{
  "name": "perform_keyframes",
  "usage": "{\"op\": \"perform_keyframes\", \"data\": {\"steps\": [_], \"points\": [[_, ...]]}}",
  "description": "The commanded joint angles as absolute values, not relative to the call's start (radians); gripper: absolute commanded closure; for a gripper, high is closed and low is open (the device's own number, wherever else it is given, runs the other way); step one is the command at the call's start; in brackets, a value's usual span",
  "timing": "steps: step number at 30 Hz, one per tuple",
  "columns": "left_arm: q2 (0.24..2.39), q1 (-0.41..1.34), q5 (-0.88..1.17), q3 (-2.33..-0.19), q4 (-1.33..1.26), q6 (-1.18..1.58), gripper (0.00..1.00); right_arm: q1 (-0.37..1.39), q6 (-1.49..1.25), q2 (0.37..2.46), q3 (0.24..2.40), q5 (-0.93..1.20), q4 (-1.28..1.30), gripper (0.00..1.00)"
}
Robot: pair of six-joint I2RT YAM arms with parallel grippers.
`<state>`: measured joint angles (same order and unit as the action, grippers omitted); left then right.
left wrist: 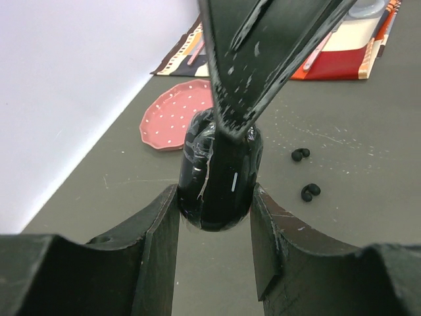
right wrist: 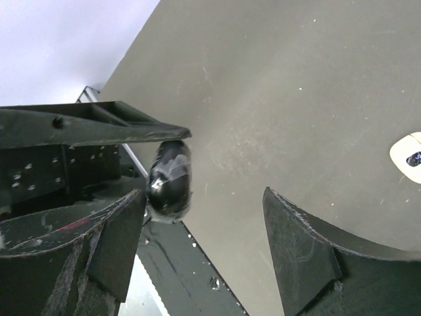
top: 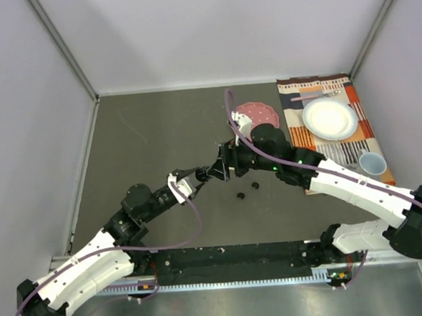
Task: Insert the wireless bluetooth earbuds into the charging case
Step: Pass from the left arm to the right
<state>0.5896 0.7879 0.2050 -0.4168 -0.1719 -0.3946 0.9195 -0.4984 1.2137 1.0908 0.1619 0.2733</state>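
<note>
My left gripper (top: 201, 176) is shut on a glossy black charging case (left wrist: 220, 174), pinched between both fingers and held above the table. My right gripper (top: 227, 164) is open right at the case. In the right wrist view the case (right wrist: 170, 179) rests against its left finger, and the right finger stands well apart. Two black earbuds (top: 240, 195) (top: 256, 185) lie on the table just right of the case; they also show in the left wrist view (left wrist: 300, 154) (left wrist: 310, 191). I cannot make out the white earbuds.
A pink disc (top: 257, 113) lies behind the grippers. At back right, a striped mat (top: 339, 150) carries a white plate (top: 330, 118), a fork and a small cup (top: 372, 164). A small white object (right wrist: 408, 155) lies at the right wrist view's edge.
</note>
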Motion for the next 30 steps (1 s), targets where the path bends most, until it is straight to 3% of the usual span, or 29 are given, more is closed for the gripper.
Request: {"op": "perform_keyframes", "data": {"steps": [1,4,15,25,26,27,30], "points": [[0.542,0.799,0.204,-0.4,-0.196,-0.365,1.0,0.93,-0.503,1.255,1.138,0.144,0.233,0.32],[0.523,0.801,0.206,-0.397,-0.19,-0.361,1.0,0.93,-0.514,1.275,1.14,0.163,0.215,0.4],[0.518,0.802,0.212,-0.397,-0.196,-0.341,1.0,0.931,-0.532,1.304,1.112,0.256,0.161,0.43],[0.532,0.805,0.218,-0.396,-0.221,-0.313,0.99,0.93,-0.532,1.267,1.062,0.278,0.091,0.89],[0.529,0.805,0.218,-0.396,-0.222,-0.307,0.96,0.931,-0.526,1.263,1.052,0.297,0.078,0.94],[0.528,0.805,0.221,-0.396,-0.233,-0.295,0.87,0.931,-0.52,1.255,1.03,0.305,0.066,0.99],[0.517,0.807,0.232,-0.394,-0.245,-0.269,0.78,0.931,-0.505,1.212,0.97,0.314,0.008,1.0]]}}
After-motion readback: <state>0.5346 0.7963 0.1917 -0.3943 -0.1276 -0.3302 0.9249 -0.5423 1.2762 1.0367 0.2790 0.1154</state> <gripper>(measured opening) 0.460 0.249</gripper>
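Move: The black charging case, still pinched in the left fingertips, sits about 3 cm to the left of the right hand, some 1 cm back and 1 cm lower, between its open fingers' reach. From the left hand the charging case is just off the tips, roughly 1 cm ahead and 1 cm to the right. On the table some 25 cm below the right hand lie the cream case, about 16 cm ahead and 4 cm right, and two black earbuds, one 7 cm ahead and 11 cm right, the other 4 cm ahead and 6 cm right. The right hand eases about 3 cm left onto the black charging case, sinking about 1 cm early on and drifting slightly back, turning some 5 degrees counter-clockwise, its fingers narrowing gradually and then shutting quickly to pinch the charging case by its sides. The left hand keeps its grip on the other end, settling about 1 cm back and down early on and then nearly still while the right fingers take hold. ##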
